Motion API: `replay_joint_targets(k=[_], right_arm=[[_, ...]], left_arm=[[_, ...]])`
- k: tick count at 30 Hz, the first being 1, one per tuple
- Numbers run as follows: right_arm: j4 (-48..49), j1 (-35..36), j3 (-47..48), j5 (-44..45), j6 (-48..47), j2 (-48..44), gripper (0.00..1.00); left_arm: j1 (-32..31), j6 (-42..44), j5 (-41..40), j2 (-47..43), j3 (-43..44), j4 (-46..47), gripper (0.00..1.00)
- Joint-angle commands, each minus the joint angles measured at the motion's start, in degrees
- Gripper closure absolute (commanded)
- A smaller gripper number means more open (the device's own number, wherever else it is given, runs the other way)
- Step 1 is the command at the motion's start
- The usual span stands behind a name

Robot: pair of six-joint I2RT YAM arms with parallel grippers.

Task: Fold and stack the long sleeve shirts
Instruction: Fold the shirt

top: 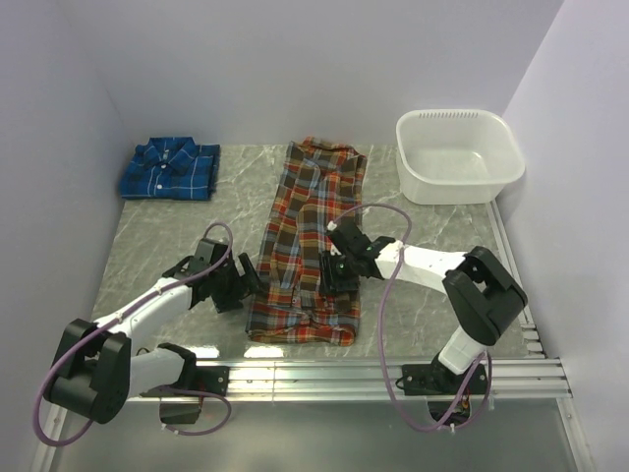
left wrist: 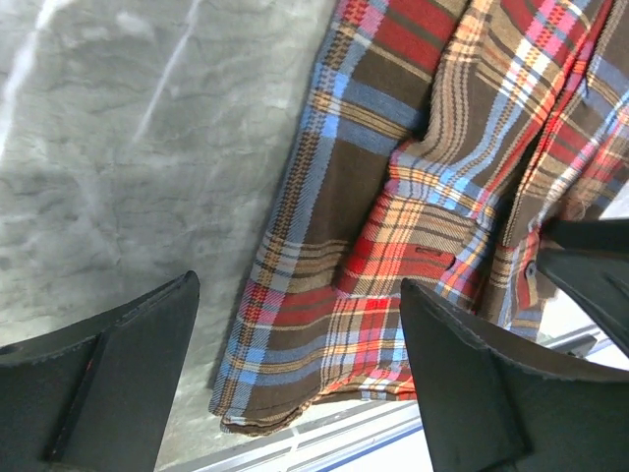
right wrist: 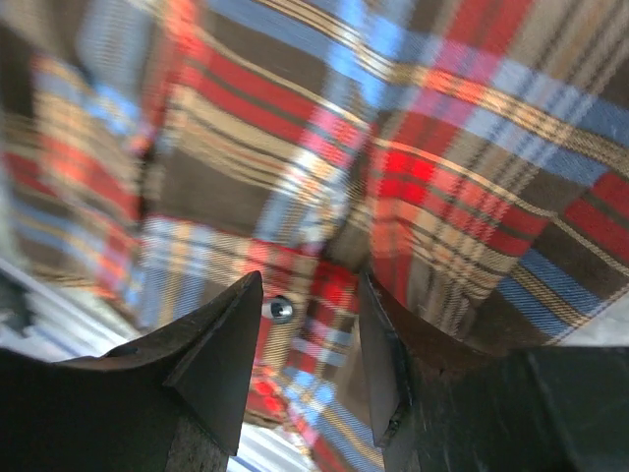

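The red-orange plaid long sleeve shirt [top: 307, 236] lies in a long narrow strip down the middle of the table, collar at the far end. Its hem [left wrist: 295, 393] stops just short of the metal rail at the near edge. The blue plaid shirt [top: 169, 169] sits folded at the back left. My left gripper [top: 248, 278] [left wrist: 300, 285] is open at the red shirt's near left edge, nothing between its fingers. My right gripper [top: 332, 273] [right wrist: 310, 280] hovers low over the shirt's right side, jaws partly apart and open, with plaid cloth [right wrist: 442, 147] and a button [right wrist: 280, 309] showing between them.
A white plastic tub [top: 459, 155] stands at the back right. Metal rails [top: 393, 374] run along the table's near edge and right side. Grey walls close in the left, back and right. Bare marble table [top: 147, 246] lies left of the red shirt.
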Motion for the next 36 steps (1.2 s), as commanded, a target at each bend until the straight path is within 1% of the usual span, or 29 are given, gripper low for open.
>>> replay_joint_targets(k=[1, 6, 9, 11, 13, 15, 16, 19, 22, 23, 25, 29, 30, 31, 33, 36], right_arm=[[-4.55, 0.19, -0.56, 3.19, -0.74, 0.7, 0.49], [-8.35, 0.19, -3.63, 6.36, -1.89, 0.7, 0.49], [-7.83, 0.28, -5.92, 7.58, -0.76, -2.1, 0.49], [-5.46, 0.19, -7.24, 7.68, 0.48, -7.98, 0.49], [-5.1, -0.07, -8.3, 9.25, 2.5, -14.03, 0.49], [-5.54, -0.95, -9.09, 9.17, 4.16, -17.48, 0.49], [-5.54, -2.52, -9.61, 7.78, 4.78, -20.71, 0.49], [-5.1, -5.34, -12.95, 3.74, 7.24, -26.08, 0.51], [-6.24, -10.43, -16.55, 1.1, 8.48, -27.6, 0.55], [-6.15, -13.49, -17.61, -1.52, 8.57, -27.77, 0.55], [-4.93, -15.36, -20.77, -4.0, 8.31, -28.65, 0.56], [-6.06, -15.98, -22.01, -7.61, 7.08, -28.48, 0.61], [-6.59, -15.9, -22.19, -8.75, 6.81, -28.22, 0.64], [-7.81, -15.9, -22.27, -9.45, 6.72, -28.13, 0.7], [-8.96, -15.9, -23.06, -10.33, 6.63, -28.65, 0.77], [-10.72, -15.98, -24.21, -10.78, 6.46, -29.62, 0.85]], left_arm=[[0.04, 1.14, 2.69, -1.29, -0.78, 2.82, 0.12], [-0.05, 0.44, 4.09, -0.41, -0.87, 3.78, 0.12], [-0.05, 0.35, 4.01, -0.58, -0.69, 3.35, 0.15], [-0.05, 0.53, 4.45, -0.76, -0.43, 3.08, 0.18], [-0.14, 0.7, 4.97, -0.76, 0.01, 2.47, 0.2], [-0.14, 0.88, 5.15, -0.76, 0.71, 1.86, 0.21], [-0.14, 0.88, 5.24, -0.85, 0.97, 1.5, 0.22], [-0.23, 1.23, 5.77, -1.2, 1.77, 1.06, 0.25], [-0.23, 1.06, 7.52, -0.59, 2.12, 1.24, 0.28], [-0.31, 1.14, 9.01, 0.11, 2.12, 1.32, 0.28], [-0.49, 1.41, 9.98, 0.99, 1.68, 1.24, 0.28], [-0.84, 2.99, 11.13, 1.26, 1.07, -0.69, 0.32], [-1.02, 3.34, 11.65, 1.17, 0.72, -1.39, 0.35], [-1.19, 3.26, 12.35, 1.17, 0.63, -1.4, 0.36], [-2.15, 2.9, 13.76, 1.35, 0.62, -1.4, 0.41], [-3.3, 2.55, 13.59, 1.7, 0.98, -2.54, 0.41]])
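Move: The right gripper, half open, is over the narrow folded plaid shirt. The shirt's lower right edge lies about 7 cm to its right and 6 cm back, roughly 2 cm lower; the hem's middle is some 13 cm back and 7 cm left, the shirt's middle about 11 cm ahead and 5 cm left. From the wide-open left gripper, the shirt's lower left edge lies about 6 cm back and 1 cm right, with the hem's middle some 10 cm back and 13 cm right. The right hand sinks about 2 cm onto the shirt and drags the lower cloth some 5 cm right and a little back, then lifts clear by roughly 7 cm, swings farther right while turning about 20 degrees clockwise, lowers to the shirt's right edge near the hem and draws back along it as its fingers close nearly shut. Meanwhile the left hand, low beside the left edge, creeps about 3 cm right and 3 cm back after the shifted cloth, its fingers closing partway and its wrist turning slightly clockwise. ##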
